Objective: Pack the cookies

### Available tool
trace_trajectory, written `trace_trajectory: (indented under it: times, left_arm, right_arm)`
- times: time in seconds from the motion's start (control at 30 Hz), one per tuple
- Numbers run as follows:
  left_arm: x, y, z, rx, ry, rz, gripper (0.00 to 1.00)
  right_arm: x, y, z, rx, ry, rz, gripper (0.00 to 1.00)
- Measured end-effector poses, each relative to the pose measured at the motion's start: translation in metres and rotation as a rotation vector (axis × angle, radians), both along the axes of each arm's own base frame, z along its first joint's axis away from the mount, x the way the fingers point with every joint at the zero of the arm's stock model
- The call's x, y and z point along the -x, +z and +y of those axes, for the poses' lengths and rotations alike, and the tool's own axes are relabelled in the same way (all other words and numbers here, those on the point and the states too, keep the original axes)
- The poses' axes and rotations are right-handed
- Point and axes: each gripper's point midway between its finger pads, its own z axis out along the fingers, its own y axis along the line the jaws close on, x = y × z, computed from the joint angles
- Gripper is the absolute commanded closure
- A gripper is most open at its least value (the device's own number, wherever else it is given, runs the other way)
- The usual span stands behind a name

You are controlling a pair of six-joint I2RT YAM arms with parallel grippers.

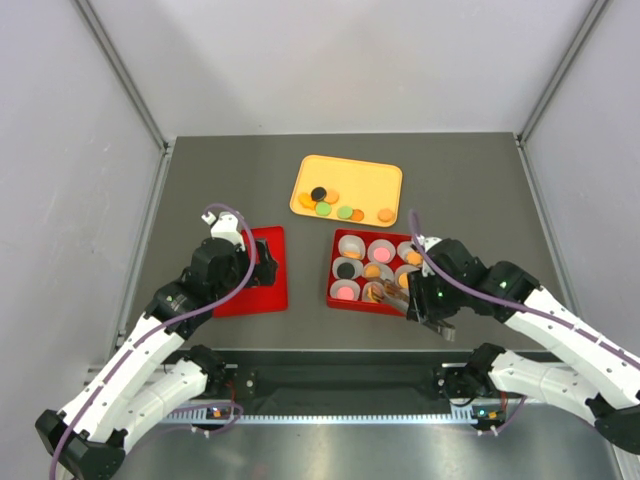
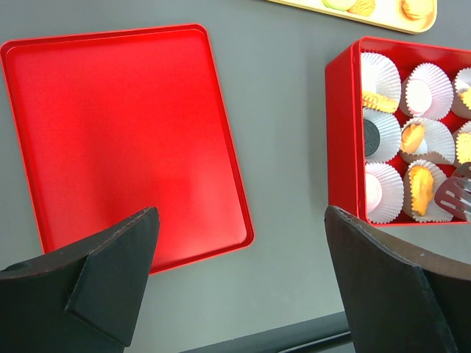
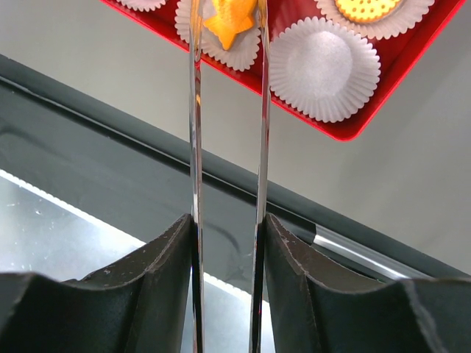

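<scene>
Several cookies [image 1: 330, 203], orange, green and black, lie on the yellow tray [image 1: 372, 178]. More sit in white paper cups in the red box [image 1: 332, 272]. My right gripper [image 3: 228, 229] is shut on metal tongs [image 3: 195, 147], whose tips reach over the box's near row. Between those tips an orange cookie [image 3: 232, 18] lies tilted in a cup; whether the tips still pinch it is unclear. From the left wrist, the same cookie [image 2: 421, 187] sits beside the tongs' tip [image 2: 456, 195]. My left gripper [image 2: 239, 272] hangs open and holds nothing, well above the red lid [image 2: 125, 132].
A white cup [image 3: 324, 70] in the box's near corner holds nothing. The red lid [image 1: 255, 270] lies flat to the left of the box. A black rail [image 3: 147, 154] runs along the table's near edge, and grey walls enclose the table.
</scene>
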Motion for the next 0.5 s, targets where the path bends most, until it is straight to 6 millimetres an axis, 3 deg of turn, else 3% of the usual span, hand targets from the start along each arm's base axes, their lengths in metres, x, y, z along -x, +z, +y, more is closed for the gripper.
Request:
trace_trajectory:
  times: [0.2, 0.5]
  left_arm:
    - [0.000, 0.000, 0.000, 0.000, 0.000, 0.000, 0.01]
    - [0.000, 0.000, 0.000, 0.000, 0.000, 0.000, 0.01]
  right_arm:
    - [0.000, 0.006, -0.002, 0.011, 0.009, -0.004, 0.59]
    - [-0.019, 0.053, 0.008, -0.040, -0.001, -0.105, 0.58]
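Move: In the near-middle paper cup of the red box lies the yellow cookie, between the tips of the tongs that the right hand holds, roughly 3 cm ahead of that hand, 8 cm left and 13 cm below. An empty cup sits about 8 cm to the right of it, the pink cookie's cup 7 cm to its left, and a round cookie's cup 5 cm beyond it. From the left hand, the yellow cookie is about 26 cm right, 10 cm back and 17 cm down. Lifting the tongs up out of the near-middle cup, the right hand waits briefly, then rises about 5 cm and drifts some 2 cm forward. It tilts back only a few degrees, and the fingers stay part open with the tongs still in their hold, so the tips come free of the yellow cookie and clear it. ##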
